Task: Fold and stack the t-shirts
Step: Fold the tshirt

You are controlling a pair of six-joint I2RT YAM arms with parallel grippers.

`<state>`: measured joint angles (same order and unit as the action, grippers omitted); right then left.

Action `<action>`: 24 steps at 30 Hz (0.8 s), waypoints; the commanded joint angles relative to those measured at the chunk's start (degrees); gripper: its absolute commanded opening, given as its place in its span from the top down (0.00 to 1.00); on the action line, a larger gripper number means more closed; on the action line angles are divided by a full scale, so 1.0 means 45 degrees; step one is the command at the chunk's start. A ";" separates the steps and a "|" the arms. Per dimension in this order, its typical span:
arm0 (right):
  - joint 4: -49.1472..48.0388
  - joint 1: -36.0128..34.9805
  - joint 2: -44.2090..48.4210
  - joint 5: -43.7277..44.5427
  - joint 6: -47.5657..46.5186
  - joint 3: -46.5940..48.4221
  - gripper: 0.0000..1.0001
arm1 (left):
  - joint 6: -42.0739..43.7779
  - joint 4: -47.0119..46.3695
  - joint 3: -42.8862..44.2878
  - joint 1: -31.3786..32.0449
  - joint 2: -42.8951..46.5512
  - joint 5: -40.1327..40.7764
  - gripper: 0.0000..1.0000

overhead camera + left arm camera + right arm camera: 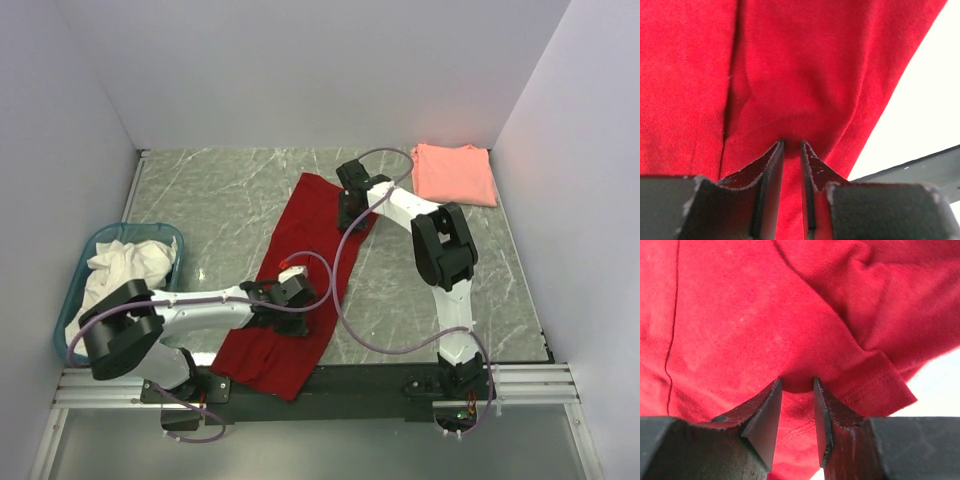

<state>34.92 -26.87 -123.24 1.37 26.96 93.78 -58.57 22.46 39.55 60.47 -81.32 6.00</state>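
The deep red t-shirt (300,215) lies as a long narrow strip running diagonally from the table's back middle to its front edge. My left gripper (292,291) stands on the strip's near half, its jaws close together with a pinch of red cloth (790,65) between them (792,142). My right gripper (352,212) is at the strip's far right edge, and red cloth (750,315) bulges between its tips (797,381) beside a hemmed sleeve (880,385). The salmon-pink t-shirt (455,172) lies folded at the back right corner.
A blue basket (130,228) holding white cloth (125,262) stands at the left edge. The red strip's near end overhangs the dark front edge (400,375) of the table. White walls close in the back and both sides.
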 commanded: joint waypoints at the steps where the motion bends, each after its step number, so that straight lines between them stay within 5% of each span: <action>1: 0.0326 0.0502 -0.1010 0.0185 -0.0444 0.0741 0.61 | 0.0592 -0.0635 0.0526 0.0059 -0.1029 -0.0219 0.74; 16: 0.2358 0.2475 -0.4858 -0.1298 -0.1070 0.8373 0.61 | 0.1003 -0.1846 0.5486 -0.1327 -0.6534 -0.2387 0.75; 24: 0.0777 0.3022 -0.5230 -0.2665 -0.0484 0.8340 0.60 | 0.0768 -0.2217 0.6621 -0.2031 -0.7359 -0.3403 0.73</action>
<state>41.28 -13.96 -145.01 -7.81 23.99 130.19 -55.99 11.38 68.88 52.42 -111.94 -10.00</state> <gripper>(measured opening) 0.397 0.264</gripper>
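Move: Both hands already have their parted fingertips on the red t-shirt, a narrow slanting strip. Its middle is about 11 cm ahead of the left hand and 1 cm to its left, just below; the strip's near end, over the table's front edge, is some 13 cm back and 11 cm left. From the right hand, that middle is roughly 15 cm back and 15 cm left, the far end 12 cm ahead and 4 cm left, and the folded salmon shirt 17 cm ahead and 27 cm right. Fingertips keep their touch on the red cloth and both hands drag it over the table, almost level and with unchanged openings. The left hand sweeps right about 14 cm while going forward 10 cm, its fingertips swinging some 15 degrees farther right; the right hand pushes forward about 14 cm, drifting some 5 cm right, towards the table's far side, and both ease off at the end. ##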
